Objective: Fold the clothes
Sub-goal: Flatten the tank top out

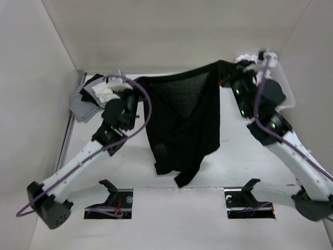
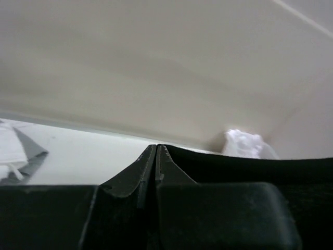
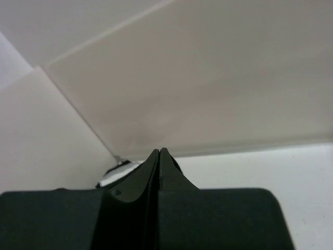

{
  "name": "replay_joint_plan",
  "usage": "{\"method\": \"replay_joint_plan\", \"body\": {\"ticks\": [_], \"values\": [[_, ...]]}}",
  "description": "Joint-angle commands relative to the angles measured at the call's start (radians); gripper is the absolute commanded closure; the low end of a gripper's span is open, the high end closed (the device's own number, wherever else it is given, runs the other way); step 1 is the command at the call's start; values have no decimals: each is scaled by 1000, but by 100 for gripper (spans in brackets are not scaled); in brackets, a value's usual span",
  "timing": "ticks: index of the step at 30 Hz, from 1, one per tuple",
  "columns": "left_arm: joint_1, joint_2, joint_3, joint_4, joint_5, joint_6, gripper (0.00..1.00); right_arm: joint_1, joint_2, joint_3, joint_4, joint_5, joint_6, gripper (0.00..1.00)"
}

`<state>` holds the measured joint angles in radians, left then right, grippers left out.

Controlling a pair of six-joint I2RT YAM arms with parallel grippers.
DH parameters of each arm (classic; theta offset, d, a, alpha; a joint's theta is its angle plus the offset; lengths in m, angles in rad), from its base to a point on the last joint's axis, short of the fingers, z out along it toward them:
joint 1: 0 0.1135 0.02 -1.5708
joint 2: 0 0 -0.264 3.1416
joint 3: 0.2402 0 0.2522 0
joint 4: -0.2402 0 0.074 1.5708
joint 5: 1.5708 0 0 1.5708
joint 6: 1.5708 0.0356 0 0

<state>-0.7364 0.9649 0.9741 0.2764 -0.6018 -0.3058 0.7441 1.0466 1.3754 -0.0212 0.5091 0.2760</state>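
The clothes, a black tank top (image 1: 182,114), hang in the air between my two arms, top edge stretched across and the rest drooping toward the table. My left gripper (image 1: 138,85) is shut on its left top corner. In the left wrist view the fingers (image 2: 156,148) are pressed together and black fabric (image 2: 250,169) runs off to the right from them. My right gripper (image 1: 226,75) is shut on the right top corner. In the right wrist view that gripper (image 3: 159,152) is closed, with only a sliver of black cloth (image 3: 175,165) showing behind its tip.
A pile of grey, black and white cloths (image 1: 92,98) lies at the back left, behind the left arm. White garments (image 1: 254,57) sit at the back right corner. Pale walls enclose the table on three sides. Two black brackets (image 1: 109,187) (image 1: 248,187) stand at the near edge.
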Motion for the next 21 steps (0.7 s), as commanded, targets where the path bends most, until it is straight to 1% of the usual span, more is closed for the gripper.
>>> {"method": "replay_joint_plan", "body": {"ticks": [1, 2, 5, 7, 8, 10, 11, 13, 14, 17, 19, 21], "values": [[192, 166, 212, 81, 152, -48, 99, -157, 174, 247, 9, -248, 110, 100], [249, 222, 294, 43, 202, -80, 99, -185, 222, 330, -21, -276, 123, 100], [343, 311, 496, -75, 322, -163, 99, -232, 346, 621, -141, -342, 134, 100], [367, 314, 566, -91, 370, -177, 99, -239, 389, 782, -195, -363, 120, 100], [369, 299, 583, -89, 379, -171, 99, -236, 392, 813, -206, -368, 112, 100], [369, 259, 572, -83, 382, -156, 99, -234, 356, 789, -207, -368, 88, 100], [366, 230, 539, -74, 379, -151, 99, -228, 314, 721, -194, -362, 83, 100], [363, 178, 445, -48, 379, -168, 99, -216, 221, 511, -129, -357, 103, 100], [357, 143, 372, -27, 373, -185, 98, -211, 166, 382, -85, -356, 126, 100], [312, 31, 113, 32, 326, -249, 97, -197, 15, -7, 13, -369, 212, 100], [274, -52, -71, 46, 275, -283, 96, -151, -66, -250, 50, -365, 262, 100], [228, -148, -252, 40, 216, -311, 94, -110, -112, -422, 55, -353, 287, 99]]}}
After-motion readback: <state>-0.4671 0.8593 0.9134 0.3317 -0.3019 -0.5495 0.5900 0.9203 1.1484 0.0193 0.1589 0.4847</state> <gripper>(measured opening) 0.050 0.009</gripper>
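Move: Both hands hold the tank top high by its two upper corners, its body hanging between them and trailing back. The middle of the open table lies about 5 cm ahead of the left hand, 13 cm to its right and 41 cm below; from the right hand, 6 cm ahead, 12 cm left and 50 cm below. The cloth pile is some 18 cm ahead and 27 cm left of the left hand; the basket 25 cm ahead and 31 cm right of the right hand. Forward first, both arms swing together, roughly 10 cm out, begin to rise on the way, then whip back about as far while climbing to some 12 cm above their start, the fingers tipping up around 10 degrees. Both then drop fast towards the table, the right farther than the left, which also drifts outward; both grippers stay shut on the tank top's corners. ##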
